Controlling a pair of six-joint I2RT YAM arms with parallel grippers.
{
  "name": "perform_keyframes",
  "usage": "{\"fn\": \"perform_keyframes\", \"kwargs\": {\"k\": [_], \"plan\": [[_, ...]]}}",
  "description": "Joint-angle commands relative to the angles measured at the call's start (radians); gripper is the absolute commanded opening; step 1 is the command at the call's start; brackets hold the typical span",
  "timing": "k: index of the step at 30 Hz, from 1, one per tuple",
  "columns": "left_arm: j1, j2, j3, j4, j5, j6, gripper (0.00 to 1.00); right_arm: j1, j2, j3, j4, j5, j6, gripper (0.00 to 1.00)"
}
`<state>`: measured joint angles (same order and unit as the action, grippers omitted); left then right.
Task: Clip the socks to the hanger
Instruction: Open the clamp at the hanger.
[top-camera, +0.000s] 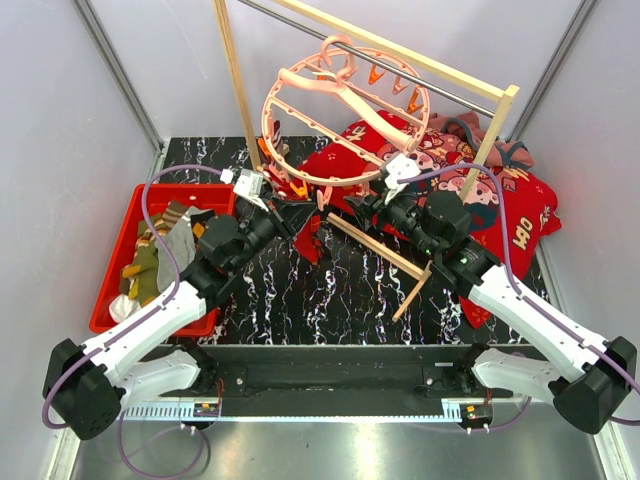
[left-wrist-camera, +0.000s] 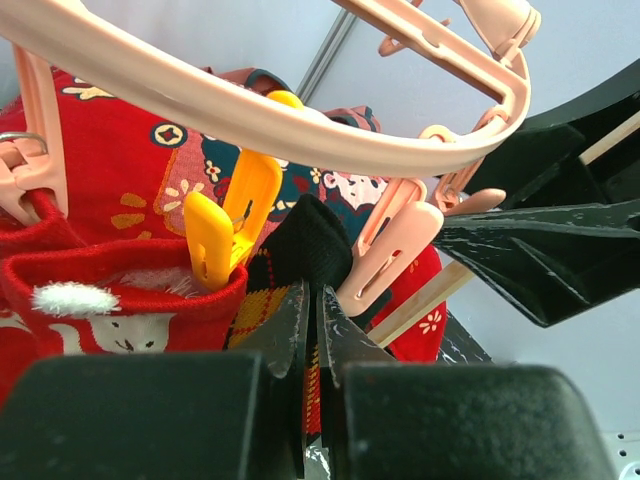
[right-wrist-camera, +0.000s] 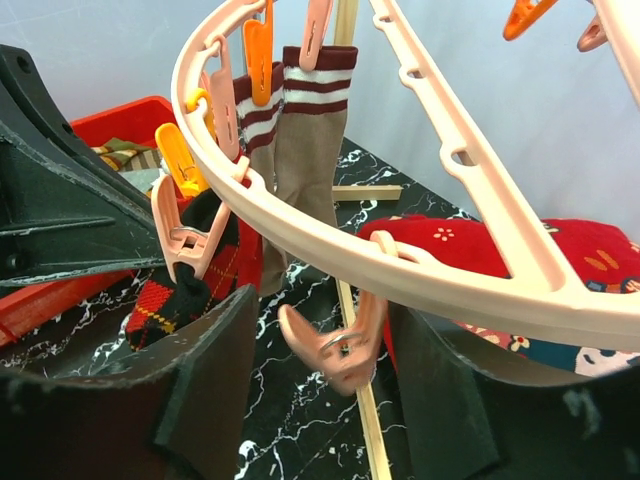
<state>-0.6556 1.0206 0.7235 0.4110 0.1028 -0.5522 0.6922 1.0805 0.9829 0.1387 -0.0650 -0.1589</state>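
The salmon-pink ring hanger (top-camera: 340, 110) hangs from the wooden rack. My left gripper (top-camera: 298, 213) is shut on a dark argyle sock (left-wrist-camera: 312, 240) and holds its black cuff up under the ring (left-wrist-camera: 300, 125), against a pink clip (left-wrist-camera: 392, 248). In the right wrist view that clip (right-wrist-camera: 185, 238) seems to bite the cuff of the argyle sock (right-wrist-camera: 180, 295). My right gripper (right-wrist-camera: 320, 305) is open, with its fingers on either side of an empty pink clip (right-wrist-camera: 340, 348). Two brown striped socks (right-wrist-camera: 310, 120) hang clipped. A red sock (left-wrist-camera: 110, 300) hangs from a yellow clip (left-wrist-camera: 228, 220).
A red tray (top-camera: 118, 255) at the left holds more socks (top-camera: 160, 250). The big red cartoon cloth (top-camera: 500, 200) lies at the back right. The pale wooden rack frame (top-camera: 232, 70) stands behind, and its low bar (top-camera: 385, 252) crosses the black marble table.
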Motion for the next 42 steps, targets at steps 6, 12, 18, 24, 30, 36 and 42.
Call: {"fn": "perform_keyframes", "kwargs": {"k": [6, 12, 18, 24, 30, 36, 42], "plan": [[0.005, -0.031, 0.06, 0.014, 0.009, 0.035, 0.03, -0.008, -0.004, -0.013, 0.114, -0.025, 0.038, 0.49], [0.013, -0.024, 0.073, -0.006, 0.015, 0.047, 0.02, -0.006, -0.027, 0.007, 0.072, -0.05, 0.058, 0.36], [0.024, -0.016, 0.093, -0.04, 0.009, 0.075, 0.02, -0.006, -0.027, 0.039, 0.019, -0.075, 0.119, 0.22], [0.042, -0.011, 0.122, -0.093, -0.002, 0.124, 0.06, -0.008, -0.014, 0.076, -0.025, -0.052, 0.276, 0.06], [0.045, -0.037, 0.128, -0.13, -0.017, 0.159, 0.2, -0.008, 0.015, 0.1, -0.062, -0.012, 0.452, 0.0], [0.047, -0.108, 0.142, -0.236, -0.055, 0.212, 0.52, -0.006, 0.038, 0.111, -0.077, 0.01, 0.51, 0.0], [0.05, -0.188, 0.211, -0.487, -0.29, 0.281, 0.89, -0.008, 0.045, 0.115, -0.086, 0.025, 0.518, 0.0]]}}
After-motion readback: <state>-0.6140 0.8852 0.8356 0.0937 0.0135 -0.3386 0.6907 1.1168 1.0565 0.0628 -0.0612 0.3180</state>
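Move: The right hand's open fingers stand around the empty pink clamp under the hanger's front rim, its middle about 1 cm ahead and 1 cm left, level with them. The neighbouring pink clamp is some 6 cm left and 2 cm ahead. The left hand pinches the plaid sock's cuff; the sock's middle hangs about 5 cm below and 1 cm right, neither ahead nor back. From this left hand the empty clamp lies about 7 cm right and 1 cm ahead, level; the yellow clamp is 3 cm left, 3 cm ahead. Closing almost in place, the right fingers pinch the empty pink clamp and keep squeezing it while the hand shifts under 2 cm left and rolls nearly 30 degrees about its finger line, left side rising. The left hand eases slightly forward, left and up with its fingers still shut, then opens wide, lets go of the plaid sock and draws off, ending about 5 cm left and 2 cm up. ##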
